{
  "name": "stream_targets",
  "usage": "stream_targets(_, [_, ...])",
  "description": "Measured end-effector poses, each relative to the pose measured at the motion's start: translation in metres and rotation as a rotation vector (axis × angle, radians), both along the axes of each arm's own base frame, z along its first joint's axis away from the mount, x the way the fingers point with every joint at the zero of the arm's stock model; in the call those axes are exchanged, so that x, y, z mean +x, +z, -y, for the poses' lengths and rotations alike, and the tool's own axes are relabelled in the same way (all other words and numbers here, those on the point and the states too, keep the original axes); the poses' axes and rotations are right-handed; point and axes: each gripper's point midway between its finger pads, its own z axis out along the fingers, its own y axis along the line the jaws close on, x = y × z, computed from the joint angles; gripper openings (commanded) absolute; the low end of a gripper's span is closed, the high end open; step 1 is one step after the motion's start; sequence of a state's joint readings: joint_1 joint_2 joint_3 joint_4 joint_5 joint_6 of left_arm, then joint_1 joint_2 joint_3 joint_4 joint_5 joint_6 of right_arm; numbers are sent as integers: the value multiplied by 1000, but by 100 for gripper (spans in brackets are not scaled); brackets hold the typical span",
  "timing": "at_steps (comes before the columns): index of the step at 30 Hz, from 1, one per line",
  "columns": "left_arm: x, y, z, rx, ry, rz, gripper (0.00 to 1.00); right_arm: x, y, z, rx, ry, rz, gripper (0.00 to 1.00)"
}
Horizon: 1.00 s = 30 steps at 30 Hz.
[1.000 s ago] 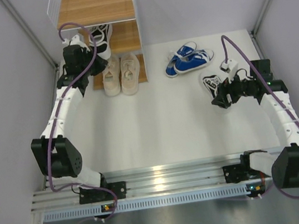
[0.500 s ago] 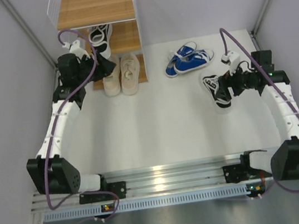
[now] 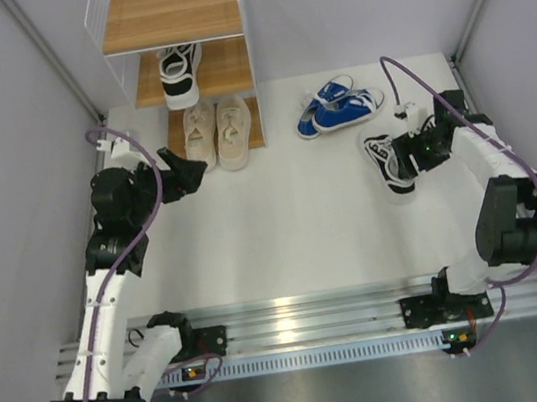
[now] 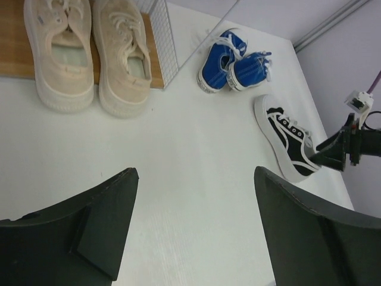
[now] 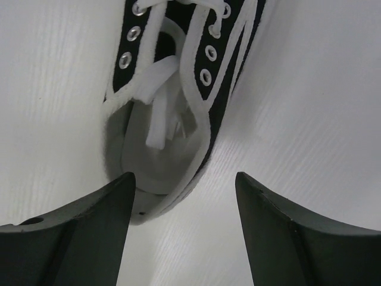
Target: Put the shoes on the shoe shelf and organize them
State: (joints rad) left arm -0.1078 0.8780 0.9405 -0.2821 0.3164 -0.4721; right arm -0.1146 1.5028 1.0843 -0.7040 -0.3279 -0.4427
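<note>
The shoe shelf (image 3: 170, 13) stands at the back left. One black-and-white shoe (image 3: 179, 73) rests on its middle board, and the beige pair (image 3: 218, 133) sits on the lowest board. My left gripper (image 3: 185, 166) hangs open and empty just in front of the beige pair (image 4: 89, 53); its own view shows only floor between the fingers (image 4: 195, 179). A blue pair (image 3: 338, 105) lies on the floor to the right. My right gripper (image 3: 401, 158) is open at the heel of the other black-and-white shoe (image 5: 178, 89), the heel lying partly between the fingertips (image 5: 184, 179).
The shelf's white wire side (image 4: 164, 42) borders the beige pair on the right. Grey walls close in left and right. The blue pair (image 4: 232, 62) lies close behind the floor shoe (image 4: 289, 140).
My left gripper opened, let go of the black-and-white shoe on the middle board and pulled back toward the near side. My right gripper moved in over the floor shoe's heel.
</note>
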Motion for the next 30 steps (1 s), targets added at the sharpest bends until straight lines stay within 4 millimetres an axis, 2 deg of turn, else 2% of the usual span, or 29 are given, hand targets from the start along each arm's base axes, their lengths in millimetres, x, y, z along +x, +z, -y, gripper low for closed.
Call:
stream_targets(3, [-13, -19, 1, -49, 13, -54, 84, 15, -13, 6, -21, -19, -1, 62])
stream_targets(6, [-21, -36, 3, -114, 26, -114, 84, 28, -27, 8, -18, -37, -8, 42])
stream_targets(7, [-23, -41, 5, -135, 27, -131, 83, 31, -32, 7, -14, -42, -13, 35])
stream_targets(8, [-24, -46, 6, -160, 28, -153, 83, 33, -36, 6, -8, -46, -22, 22])
stream_targets(9, [-26, -51, 9, -190, 25, -179, 83, 34, -40, 4, -1, -45, -27, 14])
stream_targets(10, [-28, -55, 12, -222, 19, -206, 82, 35, -41, 4, -2, -51, -30, 0])
stream_targets(13, [-31, -63, 22, -296, 3, -278, 82, 36, -33, 5, -5, -47, -6, 0])
stream_targets(16, [-33, -76, 40, -332, -22, -350, 82, 26, -15, 0, -3, 46, 26, 0])
stream_targets(18, [-40, -86, 66, -325, -72, -383, 82, 10, 2, -10, 14, 157, 47, 0])
stream_targets(21, [-55, -100, 115, -328, -197, -412, 82, -20, 26, -28, 71, 305, 66, 0])
stream_targets(24, [-68, -122, 157, -330, -288, -448, 83, -43, 38, -48, 151, 394, 55, 0])
stream_targets(27, [-71, -136, 184, -332, -335, -465, 84, -57, 43, -71, 221, 454, 35, 0])
stream_targets(30, [-66, -141, 203, -343, -361, -469, 84, -65, 50, -101, 257, 529, 40, 0])
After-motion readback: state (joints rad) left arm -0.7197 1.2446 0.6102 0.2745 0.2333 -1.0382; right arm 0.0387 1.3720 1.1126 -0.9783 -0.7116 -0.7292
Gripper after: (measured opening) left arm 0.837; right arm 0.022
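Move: The black shoe lies toe outward under the right hand, its middle about 5 cm ahead, 5 cm to the left and 5 cm below; the blue pair is roughly 28 cm ahead and 19 cm left of that hand. From the high, open left hand, the same shoe is some 57 cm to the right, 7 cm ahead and 26 cm down. The beige pair lies about 28 cm ahead of the left hand, nearly in line with it and 24 cm below. The black shoe's collar edge beside the rear eyelets is pinched by the right fingers, which first reach forward and down about 4 cm and shut; the right hand then lifts the shoe while carrying it back and left about 10 cm each, turning some 30 degrees counter-clockwise. The left hand, kept open, sinks and swings right towards the shoe, drawing back somewhat, its fingers tipping down and turning clockwise. ##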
